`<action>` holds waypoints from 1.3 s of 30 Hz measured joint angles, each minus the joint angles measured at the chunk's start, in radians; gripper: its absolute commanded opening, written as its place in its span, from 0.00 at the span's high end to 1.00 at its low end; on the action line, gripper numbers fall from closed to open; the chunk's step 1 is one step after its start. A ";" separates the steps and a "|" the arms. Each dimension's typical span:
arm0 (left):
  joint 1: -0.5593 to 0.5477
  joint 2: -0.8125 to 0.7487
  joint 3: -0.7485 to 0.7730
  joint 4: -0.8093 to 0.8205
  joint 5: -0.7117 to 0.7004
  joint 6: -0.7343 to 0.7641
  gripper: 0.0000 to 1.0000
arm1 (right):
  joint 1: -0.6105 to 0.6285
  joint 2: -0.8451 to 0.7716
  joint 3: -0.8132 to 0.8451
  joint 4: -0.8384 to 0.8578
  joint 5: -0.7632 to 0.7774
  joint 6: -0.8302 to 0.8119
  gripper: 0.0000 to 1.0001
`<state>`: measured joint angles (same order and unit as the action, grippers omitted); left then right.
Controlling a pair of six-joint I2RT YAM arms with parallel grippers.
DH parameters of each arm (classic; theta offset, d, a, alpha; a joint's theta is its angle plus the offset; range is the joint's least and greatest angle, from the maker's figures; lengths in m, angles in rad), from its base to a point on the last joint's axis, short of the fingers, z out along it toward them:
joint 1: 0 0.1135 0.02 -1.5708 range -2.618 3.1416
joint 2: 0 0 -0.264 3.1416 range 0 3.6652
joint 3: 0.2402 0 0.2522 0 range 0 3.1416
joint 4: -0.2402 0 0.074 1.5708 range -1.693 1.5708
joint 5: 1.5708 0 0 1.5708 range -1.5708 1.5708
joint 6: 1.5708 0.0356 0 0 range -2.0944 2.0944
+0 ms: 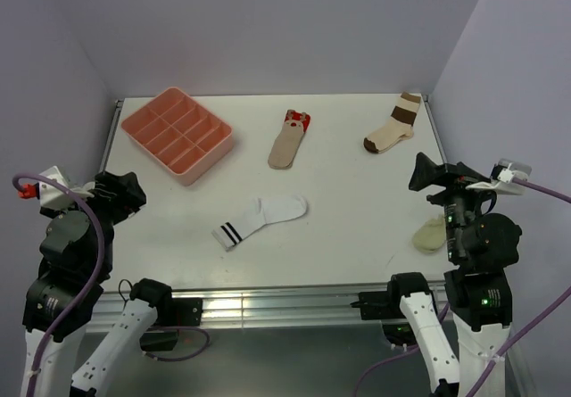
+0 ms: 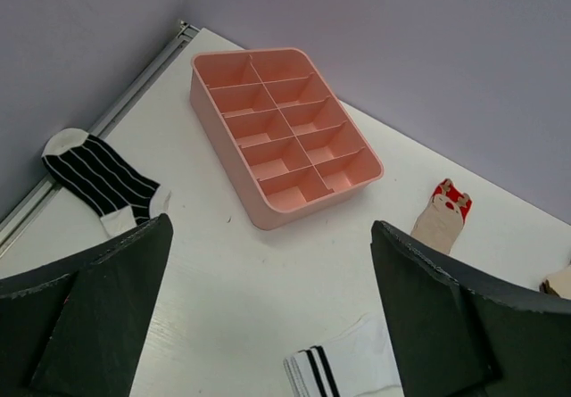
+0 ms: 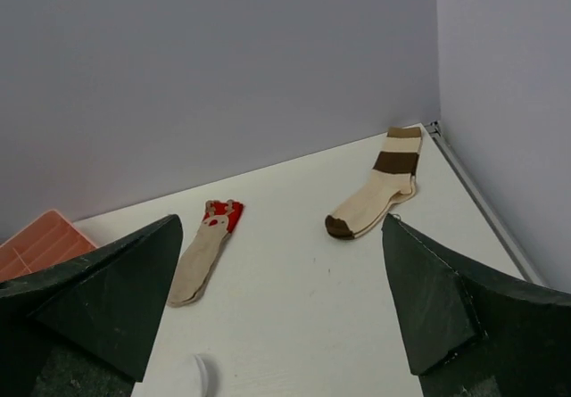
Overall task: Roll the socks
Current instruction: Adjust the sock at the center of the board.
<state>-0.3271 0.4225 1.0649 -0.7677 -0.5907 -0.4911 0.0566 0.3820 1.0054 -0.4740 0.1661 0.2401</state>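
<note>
A white sock with two black cuff bands (image 1: 261,219) lies flat at the table's front middle; its cuff shows in the left wrist view (image 2: 346,363). A tan sock with a red end (image 1: 290,141) lies flat further back, also seen in both wrist views (image 2: 442,217) (image 3: 205,250). A black-and-white thin-striped sock (image 2: 103,181) lies at the left table edge, hidden by the left arm in the top view. My left gripper (image 1: 122,191) (image 2: 268,317) is open and empty above the front left. My right gripper (image 1: 427,177) (image 3: 281,308) is open and empty at the right.
A pink compartment tray (image 1: 210,161) (image 2: 308,205) stands at the back left. A cream sock with broad brown bands (image 1: 393,125) (image 3: 379,187) lies at the back right. A pale yellowish rounded lump (image 1: 429,235) sits beside the right arm. Walls enclose three sides.
</note>
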 measured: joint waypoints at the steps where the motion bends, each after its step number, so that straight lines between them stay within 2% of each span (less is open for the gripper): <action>1: 0.000 0.002 0.000 0.003 0.005 0.000 0.01 | 0.000 0.005 0.000 0.003 -0.008 -0.001 0.00; 8: 0.000 0.049 -0.031 0.041 0.087 0.000 0.01 | 0.006 0.047 -0.013 0.030 -0.091 0.006 0.00; 12: 0.000 0.114 -0.062 0.061 0.161 -0.002 0.00 | 0.009 0.079 -0.087 0.078 -0.221 0.036 0.00; 17: 0.000 0.185 -0.128 0.099 0.289 -0.013 0.01 | 0.024 0.213 -0.132 0.101 -0.326 0.113 0.00; 19: 0.000 0.213 -0.164 0.117 0.353 -0.024 0.00 | 0.069 0.306 -0.129 0.106 -0.324 0.135 0.00; 21: 0.000 0.245 -0.195 0.137 0.411 -0.031 0.01 | 0.135 0.393 -0.120 0.105 -0.296 0.146 0.05; 25: 0.000 0.298 -0.259 0.189 0.504 -0.053 0.00 | 0.315 0.602 -0.117 0.112 -0.245 0.187 0.10; 28: 0.000 0.313 -0.314 0.230 0.564 -0.076 0.00 | 0.412 0.732 -0.117 0.134 -0.218 0.218 0.20; 31: 0.000 0.315 -0.365 0.276 0.618 -0.109 0.01 | 0.503 0.867 -0.111 0.167 -0.184 0.251 0.24; 35: -0.002 0.322 -0.399 0.312 0.657 -0.142 0.01 | 0.605 1.081 -0.060 0.197 -0.165 0.288 0.29; 39: -0.005 0.329 -0.410 0.322 0.666 -0.161 0.01 | 0.659 1.222 -0.037 0.230 -0.163 0.315 0.34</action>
<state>-0.3325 0.7513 0.6544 -0.4461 0.0757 -0.6518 0.7155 1.6039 0.9680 -0.2443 0.0032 0.5556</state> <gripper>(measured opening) 0.995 0.683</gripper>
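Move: The white sock at the board's centre lies about 36 cm to my right hand's left, 3 cm ahead and some 38 cm below. The beige sock is roughly 24 cm beyond it and 9 cm right of it; the brown-striped sock is 31 cm ahead of that hand, 5 cm right. From my left hand the white sock is about 27 cm right, 4 cm ahead, 33 cm below; the pink box is some 27 cm ahead, 4 cm right. I swing my right hand down and left, some 45 cm in all and a little forward at first, to just over the toe part of the white sock, tipping its fingers about 60 degrees down, turning them left and narrowing them to about two-thirds open. My left hand sinks and moves right towards the striped cuff, also slightly forward, fingers wide open, turning clockwise and tipping down. ##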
